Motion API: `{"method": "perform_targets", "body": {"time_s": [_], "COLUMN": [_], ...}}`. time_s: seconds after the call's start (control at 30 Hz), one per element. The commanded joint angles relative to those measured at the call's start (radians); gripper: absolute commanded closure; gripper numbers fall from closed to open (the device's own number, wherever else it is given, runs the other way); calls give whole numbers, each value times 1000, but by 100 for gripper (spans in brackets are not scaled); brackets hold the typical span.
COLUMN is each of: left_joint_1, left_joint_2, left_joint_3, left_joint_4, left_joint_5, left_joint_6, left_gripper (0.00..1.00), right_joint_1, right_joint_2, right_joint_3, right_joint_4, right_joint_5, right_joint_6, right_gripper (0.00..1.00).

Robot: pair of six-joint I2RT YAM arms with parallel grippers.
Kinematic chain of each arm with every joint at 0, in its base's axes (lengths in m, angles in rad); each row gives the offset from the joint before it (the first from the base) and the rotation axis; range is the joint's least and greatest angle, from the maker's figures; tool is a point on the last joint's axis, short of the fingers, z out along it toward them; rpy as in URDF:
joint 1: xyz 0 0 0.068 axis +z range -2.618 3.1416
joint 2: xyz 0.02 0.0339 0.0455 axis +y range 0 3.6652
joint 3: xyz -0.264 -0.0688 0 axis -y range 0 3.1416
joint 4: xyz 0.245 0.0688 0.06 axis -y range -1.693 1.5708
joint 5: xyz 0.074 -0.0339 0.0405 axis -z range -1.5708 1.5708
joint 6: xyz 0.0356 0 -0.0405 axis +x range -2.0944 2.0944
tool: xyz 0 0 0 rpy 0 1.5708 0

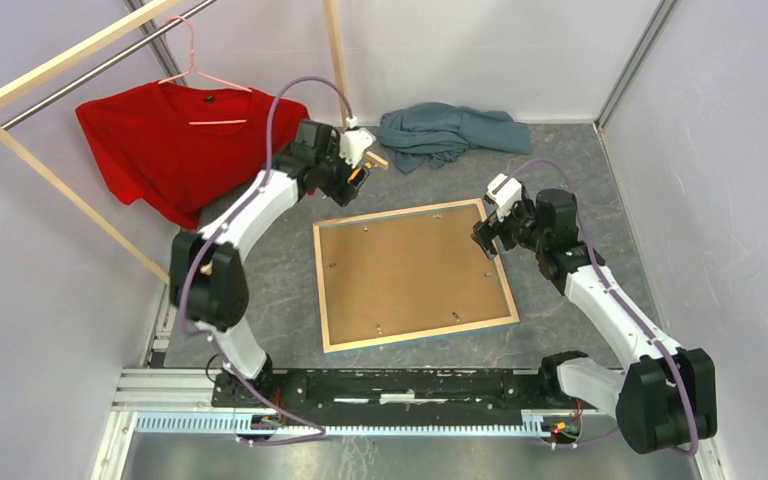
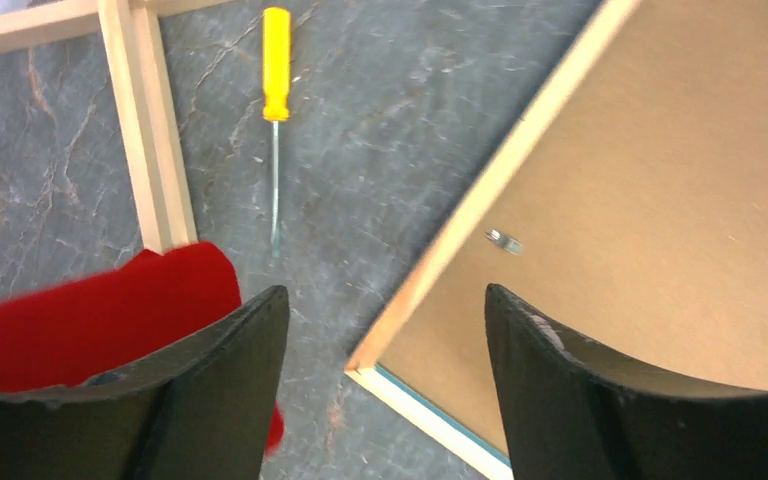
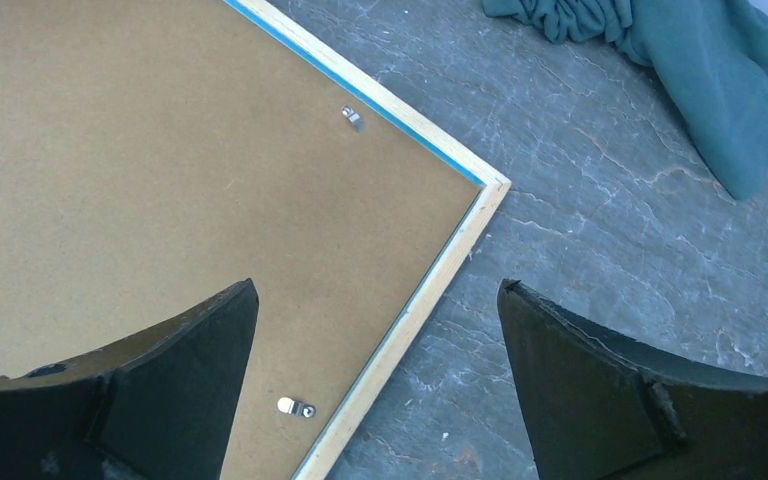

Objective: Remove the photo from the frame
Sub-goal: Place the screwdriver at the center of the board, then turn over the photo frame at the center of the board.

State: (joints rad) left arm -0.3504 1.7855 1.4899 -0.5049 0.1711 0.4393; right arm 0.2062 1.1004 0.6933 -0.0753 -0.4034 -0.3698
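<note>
The frame lies face down in the middle of the table, pale wood edges up, with the brown backing board held in by small metal clips. The photo is hidden under the board. My left gripper hovers just past the frame's far left corner. It is open and empty. A yellow screwdriver lies on the table ahead of it. My right gripper hangs open over the frame's right edge, near the far right corner. Nothing sits between its fingers.
A red shirt on a pink hanger hangs from a wooden clothes rack at the back left; its hem lies close to my left fingers. A blue-grey cloth is crumpled at the back. Walls close in on three sides.
</note>
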Motion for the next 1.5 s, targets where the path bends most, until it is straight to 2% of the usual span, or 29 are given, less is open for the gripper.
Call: {"method": "perform_targets", "body": {"time_s": [0.0, 0.1, 0.2, 0.27, 0.33, 0.43, 0.5, 0.67, 0.83, 0.97, 1.13, 1.33, 1.47], "left_joint_1": [-8, -23, -81, -153, -222, -243, -242, -223, -167, -72, 60, 88, 98], "left_joint_2": [-189, -330, -456, -536, -609, -659, -678, -701, -724, -762, -801, -823, -822], "left_joint_3": [-166, -311, -449, -520, -574, -632, -675, -770, -802, -828, -845, -856, -858], "left_joint_4": [-35, -36, -70, -81, -80, -68, -42, 88, 139, 188, 197, 207, 207], "left_joint_5": [171, 239, 301, 274, 221, 198, 155, 63, 70, 90, 140, 124, 125], "left_joint_6": [108, 193, 295, 336, 344, 302, 278, 179, 99, 66, 43, 39, 37], "left_gripper": [20, 16, 13, 11, 10, 9, 8, 1, 0, 0, 0, 0, 0], "right_joint_1": [-5, -4, -5, -5, -3, 14, 71, 294, 442, 557, 690, 809, 853], "right_joint_2": [7, 1, -6, -20, -51, -139, -198, -231, -191, -123, -18, 69, 110], "right_joint_3": [-12, -19, -17, -16, -16, -60, -84, -88, -110, -136, -121, -111, -118], "right_joint_4": [17, -15, -28, -46, -98, -140, -142, -251, -305, -288, -266, -269, -195], "right_joint_5": [-20, -120, -126, -124, -194, -383, -405, -300, -284, -181, -50, 27, 134], "right_joint_6": [-67, -127, -150, -186, -254, -355, -381, -492, -524, -538, -505, -487, -440], "right_gripper": [6, 8, 7, 7, 10, 16, 16, 16, 15, 16, 23, 31, 37]}}
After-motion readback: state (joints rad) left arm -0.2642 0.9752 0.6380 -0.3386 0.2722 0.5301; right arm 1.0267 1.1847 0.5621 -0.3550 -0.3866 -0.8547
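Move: The left hand, open and some 13 cm above the table, has the middle of the frame's left rail about 19 cm back and 10 cm to its left; the frame's far-left corner is about 4 cm back and 11 cm left, the screwdriver about 7 cm ahead and 4 cm left. For the right hand, the middle of the near rail lies about 21 cm back, 15 cm left and 14 cm below; the right rail's middle is about 3 cm back and 3 cm right. The left hand leaves the already released screwdriver, opening fully as it sweeps back some 22 cm over the board while turning clockwise and dipping, then comes about 9 cm left and a little forward to the left rail, turning back again. Meanwhile the right hand swings back about 22 cm and left towards the near rail, turning about 60 degrees counter-clockwise and sinking late, until its partly closing but still open fingers straddle that rail from just above, with no grip visible. ##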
